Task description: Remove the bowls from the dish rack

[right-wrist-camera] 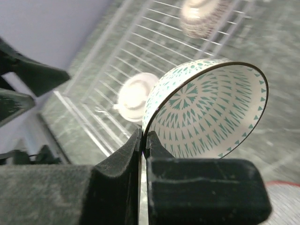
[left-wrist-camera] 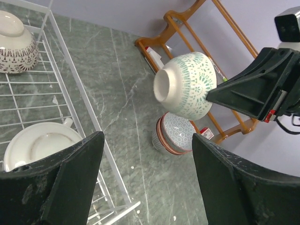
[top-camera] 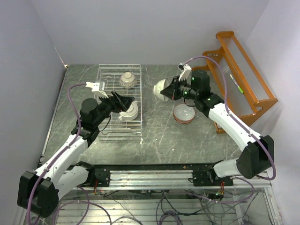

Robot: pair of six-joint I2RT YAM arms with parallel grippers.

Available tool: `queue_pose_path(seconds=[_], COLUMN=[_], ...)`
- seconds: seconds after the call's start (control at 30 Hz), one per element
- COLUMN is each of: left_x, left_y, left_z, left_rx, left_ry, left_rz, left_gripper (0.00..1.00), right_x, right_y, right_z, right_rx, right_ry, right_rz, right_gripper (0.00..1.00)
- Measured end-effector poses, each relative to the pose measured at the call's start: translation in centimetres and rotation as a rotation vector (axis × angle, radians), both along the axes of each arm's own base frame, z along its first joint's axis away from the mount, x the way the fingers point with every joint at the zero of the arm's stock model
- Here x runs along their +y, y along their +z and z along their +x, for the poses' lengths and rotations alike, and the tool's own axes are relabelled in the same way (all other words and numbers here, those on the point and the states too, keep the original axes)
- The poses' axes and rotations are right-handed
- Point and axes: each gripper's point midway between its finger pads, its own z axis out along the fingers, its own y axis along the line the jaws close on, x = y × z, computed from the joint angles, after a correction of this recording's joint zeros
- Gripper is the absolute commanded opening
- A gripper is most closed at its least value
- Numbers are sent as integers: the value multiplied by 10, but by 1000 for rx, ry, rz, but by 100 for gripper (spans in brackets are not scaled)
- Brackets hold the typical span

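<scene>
The white wire dish rack (top-camera: 104, 75) stands at the back left. It holds a brown-patterned bowl (top-camera: 128, 79) at its far end and an upside-down cream bowl with a small handle (top-camera: 129, 111) nearer. My left gripper (top-camera: 123, 101) is open and empty just above the cream bowl (left-wrist-camera: 40, 145). My right gripper (top-camera: 172, 90) is shut on the rim of a green-patterned bowl (top-camera: 161, 89), holding it tilted in the air right of the rack. The jaws pinch the rim in the right wrist view (right-wrist-camera: 143, 138). A stack of bowls (top-camera: 183, 113) with a reddish-brown one sits on the table below.
An orange wooden shelf rack (top-camera: 239, 70) stands at the far right against the wall. Walls close the back and both sides. The grey marbled tabletop (top-camera: 159, 136) lies between the rack and the arm bases.
</scene>
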Motion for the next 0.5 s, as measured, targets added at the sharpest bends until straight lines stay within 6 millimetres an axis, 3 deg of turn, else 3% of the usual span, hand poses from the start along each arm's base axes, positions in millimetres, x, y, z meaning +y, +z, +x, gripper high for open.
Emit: queue_pose_path(seconds=[0.27,0.5], left_x=[-2,-2], left_y=[-11,-13], left_z=[4,5], left_rx=[31,34], left_ry=[0,-2], left_rz=[12,13], left_gripper=[86,85], right_x=[-65,-103], right_y=[-41,-59], right_z=[4,-3], right_rx=[72,126], right_ry=[-213,-292], right_rz=[-379,-606], right_gripper=[0,0])
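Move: The right hand already holds the green-patterned bowl. The bowl stack it heads for lies about 12 cm to its right, only some 2 cm farther out and roughly 22 cm lower. In the dish rack, a white handled bowl sits about 17 cm to this hand's left and 2 cm ahead, and a speckled bowl 18 cm left and 20 cm ahead, both some 20 cm below. From the left hand the stack is about 28 cm right, 5 cm ahead and 22 cm down. Still pinching the green-patterned bowl by its rim, the right fingers carry it about 10 cm to the right, away from the dish rack and towards the bowl stack, sinking some 6 cm as they go. Meanwhile the wrist swings the fingers from pointing left to much more steeply down, a turn of about 40 degrees with some clockwise turning in it, and the travel slows towards the end. ##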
